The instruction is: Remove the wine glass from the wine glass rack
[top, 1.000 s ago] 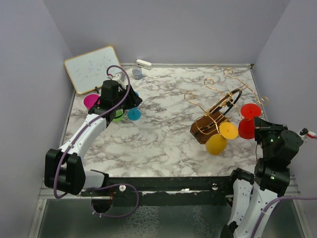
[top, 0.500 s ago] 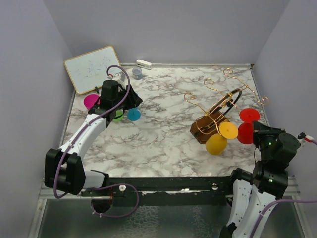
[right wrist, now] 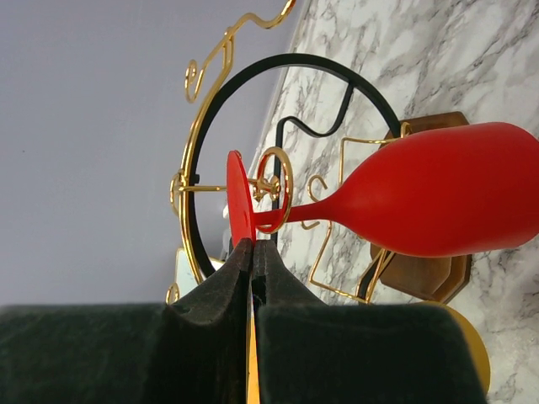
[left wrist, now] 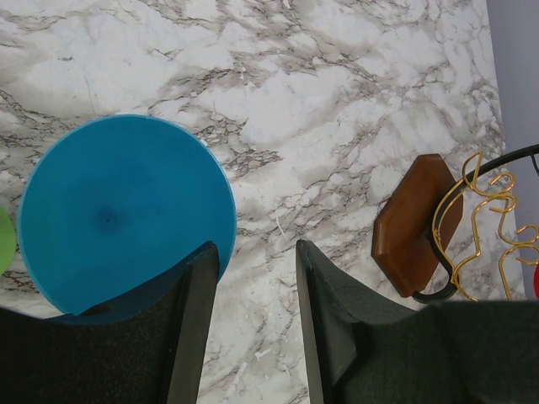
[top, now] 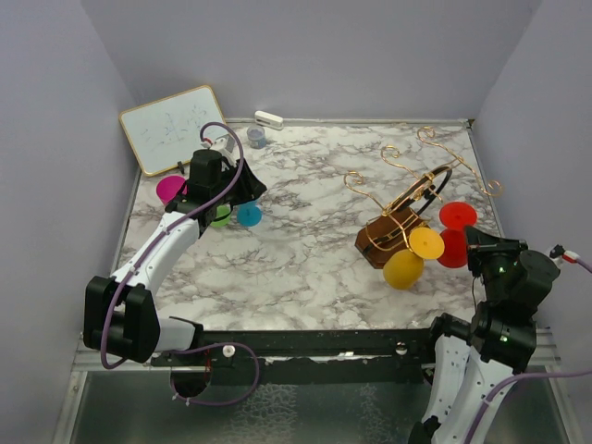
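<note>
The red wine glass (right wrist: 438,202) lies sideways, its stem passing through a gold spiral hook of the wine glass rack (right wrist: 199,168). My right gripper (right wrist: 253,246) is shut on the rim of the glass's flat red foot. From above, the red wine glass (top: 452,248) hangs at the right side of the rack (top: 390,233), with the right gripper (top: 472,240) just beside it. My left gripper (left wrist: 257,248) is open over bare marble next to a blue glass (left wrist: 126,210), holding nothing. It is the left gripper (top: 242,192) at the far left.
A yellow glass (top: 404,268) hangs at the rack's near side. Blue (top: 250,214), green (top: 222,218) and pink (top: 170,190) glasses stand under the left arm. A whiteboard (top: 173,129), a white marker-like object (top: 269,119) and a grey roll (top: 256,137) sit at the back left.
The right gripper has drawn the red glass a little to the left and toward the near edge. The left arm has barely moved.
</note>
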Robot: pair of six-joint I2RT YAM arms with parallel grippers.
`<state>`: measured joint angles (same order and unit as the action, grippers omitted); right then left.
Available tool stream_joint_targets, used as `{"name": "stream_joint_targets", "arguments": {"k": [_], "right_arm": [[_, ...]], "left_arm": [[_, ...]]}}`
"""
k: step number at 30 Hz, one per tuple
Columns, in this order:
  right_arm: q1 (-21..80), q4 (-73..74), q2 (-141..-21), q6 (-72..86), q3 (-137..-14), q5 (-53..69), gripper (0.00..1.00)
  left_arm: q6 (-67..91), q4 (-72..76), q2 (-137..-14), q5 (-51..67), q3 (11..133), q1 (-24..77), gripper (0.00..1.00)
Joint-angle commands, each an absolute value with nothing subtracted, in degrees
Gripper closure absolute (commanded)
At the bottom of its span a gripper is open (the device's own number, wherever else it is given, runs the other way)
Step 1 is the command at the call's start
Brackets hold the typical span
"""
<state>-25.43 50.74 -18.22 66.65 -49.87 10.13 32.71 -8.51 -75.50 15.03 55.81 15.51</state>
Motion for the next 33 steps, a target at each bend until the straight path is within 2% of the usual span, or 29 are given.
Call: {"name": "stream_joint_targets", "arguments": {"k": [1, 15, 33], "right_arm": [[-25.1, 45.4, -19.2, 65.6, -49.2, 14.1, 0.99], [-25.1, 35.3, -23.2, 66.0, -48.3, 15.3, 0.99], [-25.1, 17.8, -34.6, 68.1, -49.4, 20.9, 0.99]], "left_arm": [[33.1, -7.9, -75.6, 16.3, 56.5, 15.8, 0.56], [33.2, -7.7, -75.8, 16.6, 56.5, 15.8, 0.56], [32.6, -8.1, -75.7, 15.9, 56.7, 15.8, 0.56]]}}
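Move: The red wine glass hangs foot up in the right fingers, its middle about 3 cm ahead, 2 cm left and 9 cm below the hand, with its stem still at its hook, some 3 cm ahead, 1 cm left. The empty far hook is roughly 12 cm ahead and 5 cm right; the yellow glass hangs 12 cm left and 3 cm back. From the left hand, the red glass lies about 43 cm right and 14 cm back. The red glass, still pinched at its foot by the shut right fingers, is carried away from its hook towards the empty far hook: at first forward and up together, then faster and mostly forward. The hand travels about 8 cm forward and 3 cm up, tilting tip-up nearly 10 degrees and turning slightly counter-clockwise. ##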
